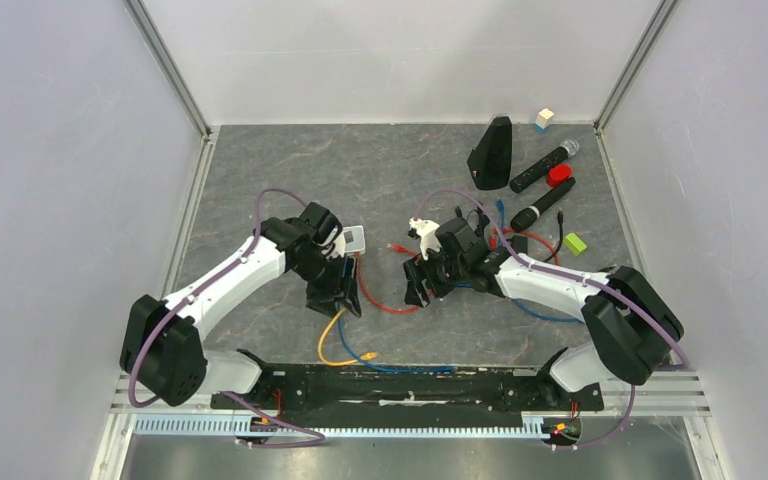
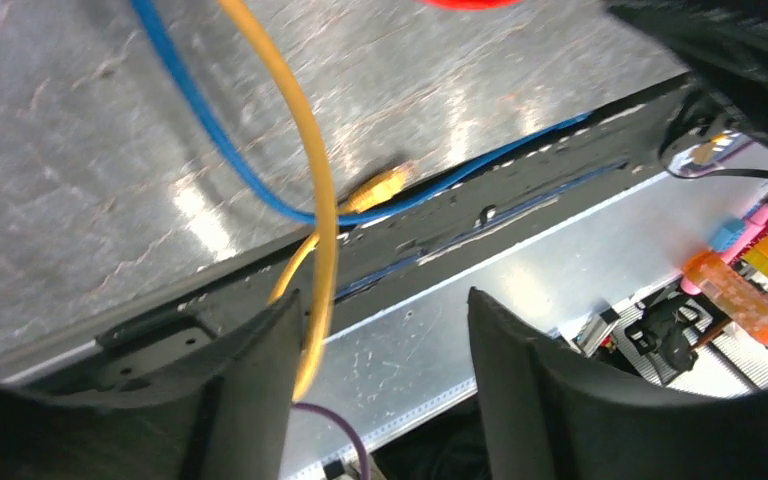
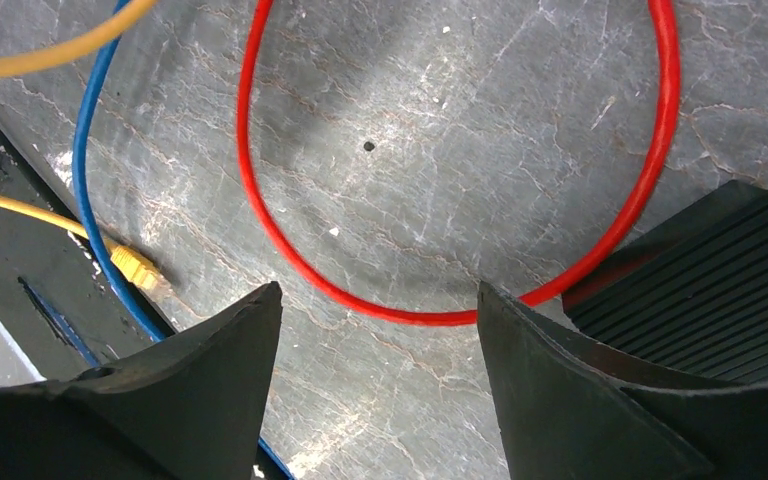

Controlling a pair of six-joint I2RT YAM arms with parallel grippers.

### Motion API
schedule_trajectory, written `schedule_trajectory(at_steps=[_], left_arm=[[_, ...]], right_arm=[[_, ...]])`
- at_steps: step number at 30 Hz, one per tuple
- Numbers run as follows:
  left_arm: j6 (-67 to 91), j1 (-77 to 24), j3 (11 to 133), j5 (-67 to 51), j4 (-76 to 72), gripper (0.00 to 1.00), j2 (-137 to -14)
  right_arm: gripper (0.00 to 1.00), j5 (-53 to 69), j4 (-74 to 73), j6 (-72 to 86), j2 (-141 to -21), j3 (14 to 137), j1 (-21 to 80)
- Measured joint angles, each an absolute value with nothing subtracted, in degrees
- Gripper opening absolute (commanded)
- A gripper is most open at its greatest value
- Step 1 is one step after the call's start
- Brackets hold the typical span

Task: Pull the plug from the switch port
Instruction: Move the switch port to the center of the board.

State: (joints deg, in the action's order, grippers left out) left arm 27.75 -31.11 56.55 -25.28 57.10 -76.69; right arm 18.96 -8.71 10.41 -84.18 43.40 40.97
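The small white switch [image 1: 353, 238] lies beside my left wrist; a red cable is plugged into its near edge, and the rest of that edge is hidden behind the arm. My left gripper [image 1: 332, 298] [image 2: 383, 295] is open, pointing down at the table's near edge, and a yellow cable [image 2: 315, 170] runs along the inner face of its left finger [image 2: 260, 380] without being pinched. That cable's loose yellow plug [image 2: 380, 188] [image 1: 370, 355] rests near the front rail. A blue cable [image 2: 200, 120] crosses it. My right gripper [image 1: 420, 288] [image 3: 378, 288] is open and empty above a red cable loop [image 3: 260, 200].
A black wedge [image 1: 492, 152], two black microphone-like sticks [image 1: 543, 166], a red cap [image 1: 559, 175], a green block [image 1: 574, 243] and a white cube [image 1: 544, 118] sit at the back right. A small white part sits on my right wrist. The black front rail [image 1: 410, 385] runs along the near edge.
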Motion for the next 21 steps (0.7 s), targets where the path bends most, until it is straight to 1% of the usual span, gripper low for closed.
schedule_trajectory(at_steps=[2,7,13,17,21], left_arm=[[27.7,-31.1,55.4,-23.8,58.3,0.81,-76.2],[27.8,-31.1,57.1,-15.9,61.8,0.84,-75.0],[27.1,-30.4,69.2,-2.9,62.3,0.86,-76.3],[25.8,-26.8,72.9,1.2,55.5,0.86,-78.7],[25.8,-19.4,69.7,-0.4,45.2,0.86,-82.2]], right_arm=[[0.74,18.7,-8.7,10.4,-84.4,43.6,41.0],[0.74,18.0,-8.7,10.5,-86.8,46.9,41.0],[0.73,17.7,-6.8,13.3,-91.0,53.1,41.0],[0.70,17.3,-4.3,16.4,-94.9,56.9,41.0],[0.68,16.7,-3.0,19.2,-102.2,63.3,41.0]])
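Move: The switch port lies about 17 cm ahead of the left hand, 3 cm to its left and 11 cm below. The yellow cable still hangs at the left fingers, its loose plug some 8 cm back and 4 cm to the right. From the right hand the switch port is about 11 cm ahead, 14 cm left and 5 cm lower; the loose red plug is 9 cm ahead and 3 cm left, the black box 4 cm ahead and 11 cm right. Leftward with a slight dip, then sweeping forward some 17 cm in an arc that rises and begins to sink, the left hand opens wide, leaves the yellow cable and comes to the switch port's left side, its fingers swinging forward and turning counter-clockwise. The open right hand travels forward and left towards the port's right side, about 11 cm in all. ##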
